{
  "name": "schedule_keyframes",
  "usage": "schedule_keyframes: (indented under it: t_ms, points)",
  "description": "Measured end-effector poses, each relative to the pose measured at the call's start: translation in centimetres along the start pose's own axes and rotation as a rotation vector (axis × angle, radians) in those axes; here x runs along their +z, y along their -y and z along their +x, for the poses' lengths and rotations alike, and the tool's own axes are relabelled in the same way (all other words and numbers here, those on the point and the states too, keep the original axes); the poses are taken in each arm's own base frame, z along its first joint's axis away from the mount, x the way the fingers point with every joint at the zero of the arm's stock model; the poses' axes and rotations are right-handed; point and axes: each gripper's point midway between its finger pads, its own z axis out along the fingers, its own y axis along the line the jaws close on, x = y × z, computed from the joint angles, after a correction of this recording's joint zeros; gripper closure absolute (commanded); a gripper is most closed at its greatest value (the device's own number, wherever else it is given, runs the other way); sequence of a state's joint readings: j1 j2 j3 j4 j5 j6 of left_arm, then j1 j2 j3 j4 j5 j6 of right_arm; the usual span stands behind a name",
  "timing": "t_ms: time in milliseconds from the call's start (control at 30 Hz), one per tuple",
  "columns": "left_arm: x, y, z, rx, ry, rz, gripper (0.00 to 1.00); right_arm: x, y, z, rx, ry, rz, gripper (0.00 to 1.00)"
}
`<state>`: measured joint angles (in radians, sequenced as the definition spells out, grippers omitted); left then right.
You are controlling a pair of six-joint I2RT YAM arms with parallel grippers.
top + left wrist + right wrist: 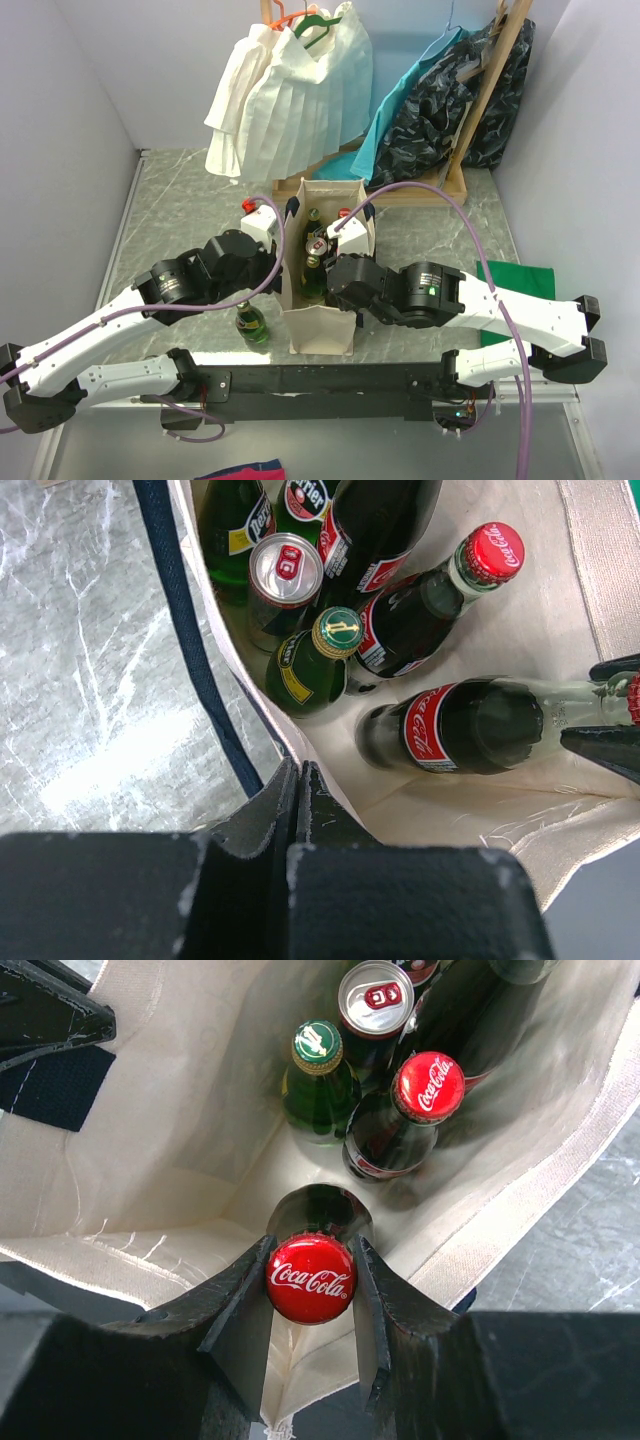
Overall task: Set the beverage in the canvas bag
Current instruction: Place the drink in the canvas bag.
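Note:
The cream canvas bag (322,322) stands upright at the table's middle, its mouth open. My left gripper (297,778) is shut on the bag's left rim (262,720), beside the navy strap (190,650). My right gripper (312,1278) is shut on the red-capped neck of a Coca-Cola bottle (310,1282), the beverage, and holds it inside the bag (180,1090). In the left wrist view that bottle (470,725) hangs low in the bag, near the canvas wall. Several other drinks stand in the bag: a green bottle (318,1050), a can (377,998) and another Coca-Cola bottle (428,1085).
A green bottle (252,322) stands on the table left of the bag, by the left arm. A white pleated garment (290,90), teal cloth (410,100) and dark garment (470,100) hang on a wooden rack (440,185) behind. A green cloth (520,278) lies at right.

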<state>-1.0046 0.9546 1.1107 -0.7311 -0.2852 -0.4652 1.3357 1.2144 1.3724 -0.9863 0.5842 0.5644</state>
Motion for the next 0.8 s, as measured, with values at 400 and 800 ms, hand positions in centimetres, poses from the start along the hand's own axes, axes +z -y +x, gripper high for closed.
schedule_keyframes:
  t_ms: [400,800]
  points:
    - [-0.1,0.0,0.0,-0.001,0.001,0.000,0.99,0.0,0.0,0.0,0.001,0.000,0.000,0.49]
    - [-0.1,0.0,0.0,-0.001,0.001,0.000,0.99,-0.2,-0.2,-1.5,0.030,0.049,-0.001,0.35]
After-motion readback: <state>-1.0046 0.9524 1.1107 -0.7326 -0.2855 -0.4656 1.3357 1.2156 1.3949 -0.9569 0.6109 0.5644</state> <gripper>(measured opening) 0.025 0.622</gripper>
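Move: The right hand holds the Coke bottle by its cap, upright at the near end of the canvas bag, its middle straight below and about 11 cm down. The short Coke bottle stands some 6 cm ahead and 1 cm right of that hand, the green bottle about 6 ahead and 4 left, the can roughly 12 ahead and 3 left, all 12 to 17 cm lower. From the left hand the held bottle lies about 8 cm right and 3 back. The right hand stays put with its fingers on the red cap of the upright Coke bottle, then opens them from under half to a bit over 60 percent, so that both pads come off the cap and let the bottle go. As they spread, it starts to back off upward by about 1.5 cm, easing a little forward and left with a tilt of only a few degrees, the cap still between the open fingertips. ##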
